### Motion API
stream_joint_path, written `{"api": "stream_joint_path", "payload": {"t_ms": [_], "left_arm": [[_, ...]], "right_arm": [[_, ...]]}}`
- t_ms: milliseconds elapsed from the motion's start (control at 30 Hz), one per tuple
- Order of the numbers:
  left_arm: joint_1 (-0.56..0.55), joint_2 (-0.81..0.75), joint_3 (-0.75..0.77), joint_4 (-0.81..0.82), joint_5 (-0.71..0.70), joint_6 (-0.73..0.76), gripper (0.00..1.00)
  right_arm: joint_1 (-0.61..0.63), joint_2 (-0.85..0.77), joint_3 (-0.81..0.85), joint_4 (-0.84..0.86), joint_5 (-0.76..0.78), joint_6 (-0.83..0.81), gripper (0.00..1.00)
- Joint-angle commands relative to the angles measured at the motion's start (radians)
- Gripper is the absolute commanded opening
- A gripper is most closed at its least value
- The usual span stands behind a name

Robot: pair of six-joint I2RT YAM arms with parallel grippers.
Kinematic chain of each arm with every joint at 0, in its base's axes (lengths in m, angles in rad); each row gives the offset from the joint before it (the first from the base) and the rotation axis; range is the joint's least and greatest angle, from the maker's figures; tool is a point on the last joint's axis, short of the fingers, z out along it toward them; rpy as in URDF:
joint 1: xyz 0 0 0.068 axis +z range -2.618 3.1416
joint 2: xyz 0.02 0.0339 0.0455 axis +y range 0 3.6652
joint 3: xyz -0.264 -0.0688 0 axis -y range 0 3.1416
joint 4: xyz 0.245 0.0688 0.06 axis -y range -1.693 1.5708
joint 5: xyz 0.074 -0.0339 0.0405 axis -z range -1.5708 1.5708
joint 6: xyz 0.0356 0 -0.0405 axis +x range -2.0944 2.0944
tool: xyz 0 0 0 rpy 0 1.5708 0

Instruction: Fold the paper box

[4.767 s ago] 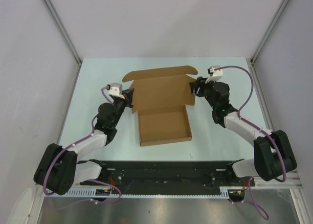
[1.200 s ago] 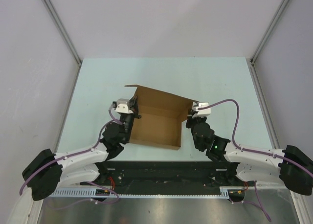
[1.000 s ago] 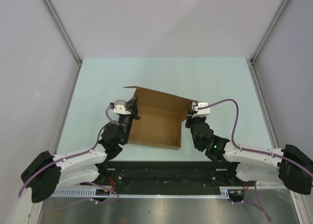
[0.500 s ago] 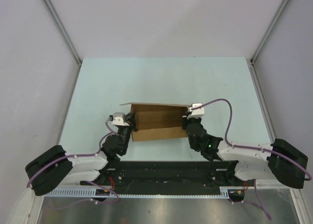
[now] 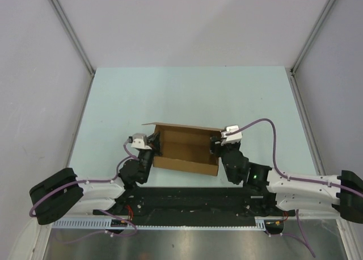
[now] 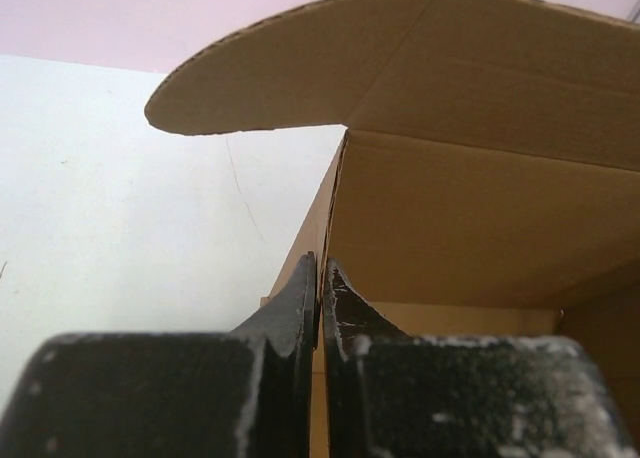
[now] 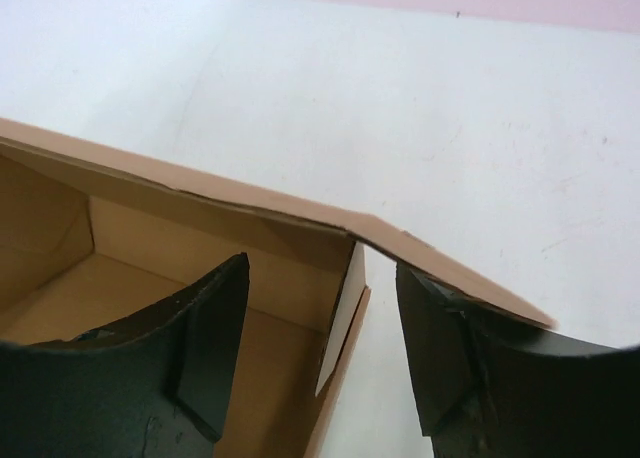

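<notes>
The paper box (image 5: pixel 184 147) is brown cardboard, lying close to the arm bases with its open inside facing up and its lid (image 5: pixel 181 126) raised along the far side. My left gripper (image 5: pixel 154 142) is at the box's left wall. In the left wrist view the left gripper (image 6: pixel 320 266) is shut on that wall's thin edge, with the lid's rounded flap (image 6: pixel 290 88) overhead. My right gripper (image 5: pixel 217 144) is at the right wall. In the right wrist view the right gripper (image 7: pixel 322 278) stands open, its fingers either side of the box's right side wall (image 7: pixel 340 308) without touching it.
The pale green table (image 5: pixel 170 95) stretches away beyond the box, with white walls on three sides. A black rail (image 5: pixel 187 200) carrying the arm bases runs along the near edge, just in front of the box.
The right gripper has opened and let go of the box's right wall. The box, its inside already showing half a second ago, has only turned slightly, its right end coming nearer. The left gripper keeps its grip.
</notes>
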Motion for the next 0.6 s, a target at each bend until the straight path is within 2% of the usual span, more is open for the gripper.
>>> {"api": "stream_joint_path", "payload": {"t_ms": [0,133,233,267,300,333,367,400,467,533,567], "left_arm": [[-0.021,0.015,-0.051,0.024,-0.048,-0.064,0.05],[-0.032,0.038,-0.051,0.052,-0.06,-0.055,0.05],[-0.044,0.067,-0.089,0.09,-0.074,-0.051,0.05],[-0.05,0.075,-0.096,0.101,-0.077,-0.051,0.05],[-0.053,0.091,-0.1,0.11,-0.08,-0.051,0.05],[-0.053,0.099,-0.104,0.129,-0.091,-0.051,0.05],[-0.058,0.104,-0.112,0.136,-0.092,-0.051,0.05],[-0.059,0.113,-0.113,0.144,-0.095,-0.052,0.05],[-0.063,0.119,-0.121,0.159,-0.105,-0.054,0.05],[-0.066,0.119,-0.126,0.158,-0.108,-0.057,0.05],[-0.069,0.118,-0.129,0.155,-0.111,-0.06,0.04]], "right_arm": [[0.091,-0.093,0.074,-0.031,0.127,-0.129,0.66],[0.22,-0.159,0.086,0.079,0.221,-0.324,0.67],[0.315,-0.182,0.092,0.268,0.283,-0.556,0.67],[0.338,-0.182,0.097,0.408,0.297,-0.624,0.67],[0.381,-0.175,0.103,0.479,0.297,-0.688,0.67],[0.398,-0.167,0.112,0.548,0.296,-0.829,0.67],[0.416,-0.155,0.124,0.675,0.288,-0.885,0.67],[0.427,-0.144,0.149,0.733,0.279,-0.946,0.67],[0.456,-0.118,0.185,0.779,0.235,-1.026,0.68],[0.432,-0.096,0.235,0.753,0.201,-1.008,0.7],[0.412,-0.087,0.253,0.656,0.166,-0.937,0.7]]}}
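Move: The top flap along the box's far side has its middle about 13 cm left of the open right hand, 3 cm ahead and 2 cm higher. The flap's right ear hangs roughly 3 cm above that hand, 1 cm ahead and 2 cm to the right, and the right wall's rim sits some 4 cm below, 1 cm left. From the left hand, already pinching the box's left edge, the flap's middle is about 12 cm right, 4 cm ahead and 4 cm up. Up and back, quickly, the right hand leaves the right wall and the flap's ear with its fingers staying wide open, rising about 16 cm while drawing back some 7 cm; the wrist tips its fingers up and swings slightly counter-clockwise. The left hand keeps its pinch on the box's left edge, easing about 1 cm down and to the right. ##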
